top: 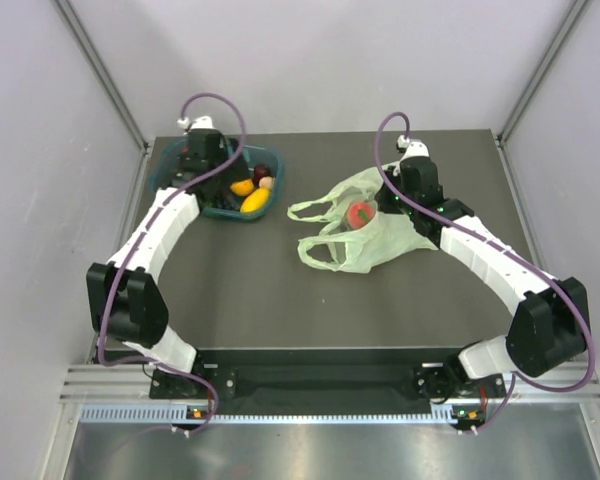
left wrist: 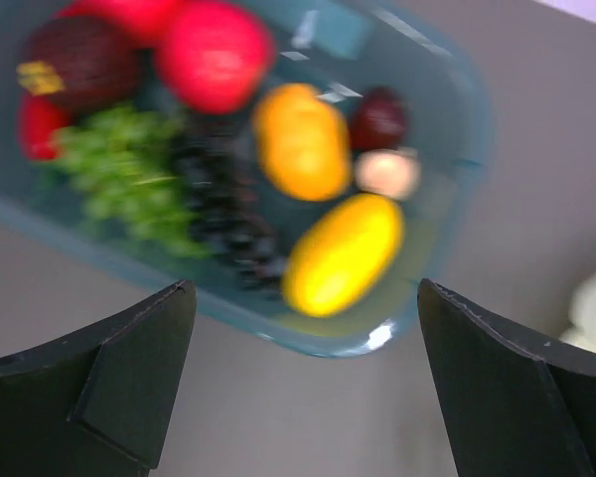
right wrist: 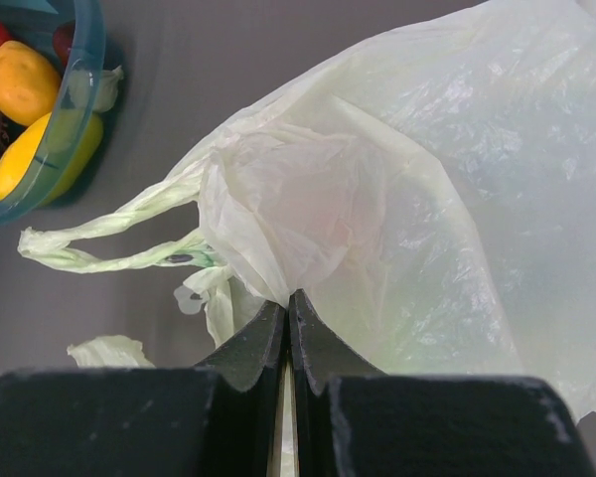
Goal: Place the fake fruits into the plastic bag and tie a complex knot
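Observation:
The pale green plastic bag (top: 375,240) lies right of centre with a red fruit (top: 361,214) showing through it. My right gripper (right wrist: 290,298) is shut on a fold of the plastic bag (right wrist: 427,189) at its mouth. Its two loop handles (right wrist: 109,238) lie loose toward the left, and no knot is in view. My left gripper (left wrist: 306,290) hangs open over the near rim of the teal tray (left wrist: 457,199). In the tray lie fake fruits: a yellow one (left wrist: 343,253), an orange one (left wrist: 300,139), a red one (left wrist: 214,55), green grapes (left wrist: 129,169) and dark grapes (left wrist: 228,224).
The teal tray (top: 265,205) stands at the back left of the dark table, a short gap from the bag's handles (top: 315,210). Grey walls close in the table on the left, right and back.

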`<control>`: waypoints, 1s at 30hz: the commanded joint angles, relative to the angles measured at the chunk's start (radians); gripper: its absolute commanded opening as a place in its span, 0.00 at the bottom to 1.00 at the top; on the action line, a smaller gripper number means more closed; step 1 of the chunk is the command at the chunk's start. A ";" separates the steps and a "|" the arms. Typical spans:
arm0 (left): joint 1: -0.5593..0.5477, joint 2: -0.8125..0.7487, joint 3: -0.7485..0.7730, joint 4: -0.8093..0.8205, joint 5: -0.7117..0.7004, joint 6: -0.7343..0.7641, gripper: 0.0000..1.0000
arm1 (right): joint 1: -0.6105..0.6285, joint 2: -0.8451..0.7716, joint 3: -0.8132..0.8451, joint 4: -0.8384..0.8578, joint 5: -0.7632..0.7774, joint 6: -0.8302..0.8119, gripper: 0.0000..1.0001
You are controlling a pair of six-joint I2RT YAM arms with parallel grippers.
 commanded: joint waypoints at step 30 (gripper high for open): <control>0.199 0.640 0.399 -0.165 0.007 0.000 0.60 | -0.011 -0.030 0.023 0.036 -0.029 -0.032 0.00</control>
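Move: The black grapes in the blue tub lie about 8 cm ahead of the left hand, 8 cm to its left and some 20 cm below. Around them, the red fruit is roughly 7 cm farther out and 1 cm farther left, the orange fruit 4 cm farther out and 7 cm to the right, the green grapes level with them and 7 cm to the left. From the right hand, the black grapes are about 48 cm left, 13 cm ahead, 18 cm down. The left hand swings left, then sinks some 17 cm and forward towards the black grapes, tipping down, fingers partly closing. ##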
